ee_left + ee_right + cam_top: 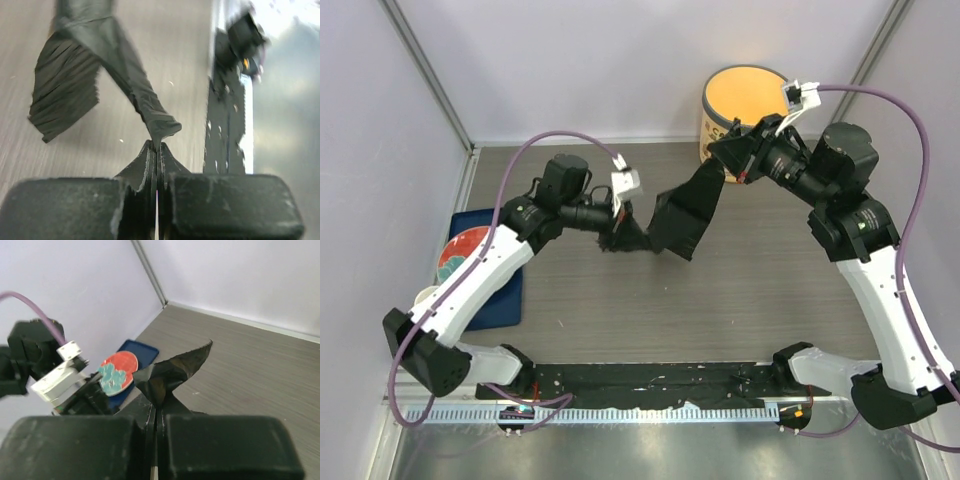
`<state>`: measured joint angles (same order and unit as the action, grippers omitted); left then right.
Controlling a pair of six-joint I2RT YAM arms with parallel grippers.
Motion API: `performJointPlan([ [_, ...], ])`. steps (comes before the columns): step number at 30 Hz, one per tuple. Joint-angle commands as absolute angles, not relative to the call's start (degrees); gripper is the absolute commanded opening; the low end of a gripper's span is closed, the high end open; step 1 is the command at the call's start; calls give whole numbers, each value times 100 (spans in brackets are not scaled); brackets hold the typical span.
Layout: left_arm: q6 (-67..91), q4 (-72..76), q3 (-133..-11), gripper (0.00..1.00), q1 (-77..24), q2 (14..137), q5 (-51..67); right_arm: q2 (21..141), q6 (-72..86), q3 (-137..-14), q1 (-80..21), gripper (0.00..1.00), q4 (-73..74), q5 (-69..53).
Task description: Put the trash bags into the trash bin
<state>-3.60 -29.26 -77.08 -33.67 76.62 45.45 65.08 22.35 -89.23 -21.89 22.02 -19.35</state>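
Note:
A black trash bag hangs stretched above the table between both grippers. My left gripper is shut on its lower left end; in the left wrist view the film runs up from the pinched jaws. My right gripper is shut on the upper right end, beside the trash bin; in the right wrist view a crumpled point of the bag stands out of the closed fingers. The cream-yellow trash bin stands at the back right, its opening facing up, partly hidden by the right wrist.
A blue mat with a red and teal plate lies at the left. A small beige cup sits behind the left arm. A black strip runs along the near edge. Walls enclose the table.

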Motion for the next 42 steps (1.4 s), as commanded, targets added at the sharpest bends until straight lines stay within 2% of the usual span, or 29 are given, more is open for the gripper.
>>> performJointPlan([
  [1,-4128,-6299,-8297,0,-3595,7400,5791,6425,1319,-9097,-2188,1,3180,-2724],
  [5,-4693,-7118,-8271,0,-3630,7917,5758,6801,880,-8317,-2188,1,3103,-2795],
  [8,-5306,-7251,-7894,0,-3577,8252,5381,7565,318,-8069,-2188,0,2980,-2777],
  [11,-5765,-6953,-7428,0,-2983,8665,5221,8479,27,-7981,-2188,1,2603,-2611],
  [17,-6872,-6522,-7259,0,-2382,9877,4352,10385,271,-8541,-2188,1,2163,-2758],
  [20,-6873,-6468,-7628,0,-2364,10589,4175,10748,474,-8788,-2180,1,2092,-3023],
  [21,-6838,-6530,-7907,0,-2356,10747,4175,10845,518,-8833,-2154,38,2153,-3084],
  [25,-6346,-6697,-8577,0,-2347,11460,4140,10890,799,-8851,-1497,62,2792,-3549],
  [27,-6224,-6698,-8745,0,-2338,11645,4148,10837,1105,-8693,-1197,63,2987,-4135],
  [30,-6153,-6636,-8833,0,-2338,11768,4087,10653,1230,-8289,-958,71,3190,-4797],
  [31,-6100,-6636,-8859,0,-2338,11812,4061,10513,1326,-8210,-967,80,3330,-5173],
  [36,-6056,-6680,-8912,0,-2320,11892,4060,10091,1714,-7525,-1625,80,3542,-5643],
  [42,-6012,-6697,-8938,0,-2303,11935,4175,9721,3040,-6566,-2126,78,1989,-5239],
])
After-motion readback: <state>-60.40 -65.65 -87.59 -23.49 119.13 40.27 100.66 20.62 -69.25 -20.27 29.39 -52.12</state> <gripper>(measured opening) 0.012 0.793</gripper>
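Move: Both hands already pinch the black trash bag. Its middle hangs about 4 cm ahead, 6 cm right and 4 cm above the left hand. The bare table patch it goes down to is some 29 cm below the left hand, 1 cm ahead and 3 cm left; from the right hand, 47 cm below, 5 cm back and 14 cm left. The trash bin stands about 21 cm ahead of the right hand, 5 cm right, its middle 35 cm below. Both hands, pinching the bag, whip it down to the table: the left swings back, then drops about 26 cm, drifting left and finally forward as its fingers tip steeper down, and keeps its pinch. The right dives nearly 40 cm and forward, lets go low down with fingers opening wide, then swings right before coming back and left over the bag, wrist tipping further down. ##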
